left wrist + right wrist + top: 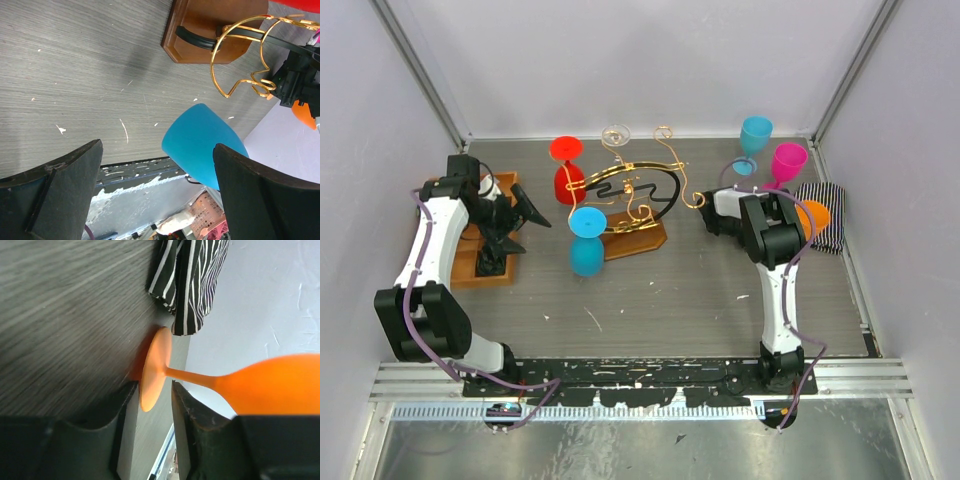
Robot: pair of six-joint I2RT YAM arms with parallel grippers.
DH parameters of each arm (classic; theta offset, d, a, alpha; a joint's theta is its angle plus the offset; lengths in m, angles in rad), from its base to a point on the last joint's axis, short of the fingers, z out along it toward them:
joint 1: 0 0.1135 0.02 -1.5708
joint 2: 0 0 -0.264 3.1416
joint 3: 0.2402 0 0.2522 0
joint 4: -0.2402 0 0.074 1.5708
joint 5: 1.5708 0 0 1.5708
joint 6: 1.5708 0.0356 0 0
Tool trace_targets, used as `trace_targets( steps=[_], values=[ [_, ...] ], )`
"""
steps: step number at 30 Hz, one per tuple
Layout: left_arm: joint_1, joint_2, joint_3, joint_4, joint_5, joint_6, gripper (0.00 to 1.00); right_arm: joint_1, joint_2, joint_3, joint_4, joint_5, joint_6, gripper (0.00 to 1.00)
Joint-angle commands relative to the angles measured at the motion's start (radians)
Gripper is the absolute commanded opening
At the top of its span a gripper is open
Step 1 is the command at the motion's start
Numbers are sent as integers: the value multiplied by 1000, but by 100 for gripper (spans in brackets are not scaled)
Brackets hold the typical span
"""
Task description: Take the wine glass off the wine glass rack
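Observation:
The wine glass rack (pixel 638 236) stands mid-table, a gold wire stand with a black curved bar on a brown wooden base. A red glass (pixel 567 172) and a blue glass (pixel 587 245) hang on it upside down. My left gripper (pixel 512 235) is open and empty, left of the rack over an orange-brown tray. In the left wrist view (pixel 160 195) the blue glass (pixel 202 145) and the rack base (pixel 210 30) lie beyond its fingers. My right gripper (pixel 798 222) is right of the rack; in the right wrist view (pixel 152 390) it is partly open at the foot of an orange wine glass (pixel 270 385).
A cyan glass (pixel 756 135) and a magenta glass (pixel 787 160) stand at the back right. A black-and-white striped cloth (pixel 828 212) lies by the right wall, also in the right wrist view (pixel 187 280). The orange-brown tray (pixel 470 265) sits at the left. Walls close three sides.

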Motion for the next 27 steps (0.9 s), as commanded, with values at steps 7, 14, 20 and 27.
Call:
trace_targets(
  steps=[7, 14, 20, 27],
  values=[
    [4, -4, -1, -2, 25, 16, 98, 15, -53, -1, 75, -260, -17, 54],
    [4, -4, -4, 1, 25, 15, 98, 39, -162, -3, 115, -553, -77, 60],
    [4, -9, -6, -1, 23, 15, 98, 41, -245, 29, 122, -835, -103, 62],
    [4, -10, -7, 0, 22, 17, 98, 38, -294, 99, 109, -1034, -96, 62]
  ],
)
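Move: At my right fingertips stands the orange wine glass, its stem about 4 cm to the right, its middle some 8 cm up. The pink glass is some 14 cm ahead, and the striped cloth 8 cm ahead and 10 cm right. The rack's base lies about 34 cm to the left, level with me; its hanging blue glass is 43 cm left, 11 cm back and 12 cm higher. From my left hand, that blue glass is 11 cm right, 5 cm back and slightly lower. I open my right fingers wider around the orange glass's foot and ease up less than a centimetre, then draw away to the left, about 12.5 cm, staying low over the table towards the rack. As I go, my wrist rolls some 50 degrees, so the fingers that pointed right at the glass end up pointing nearly straight down, open and empty. ##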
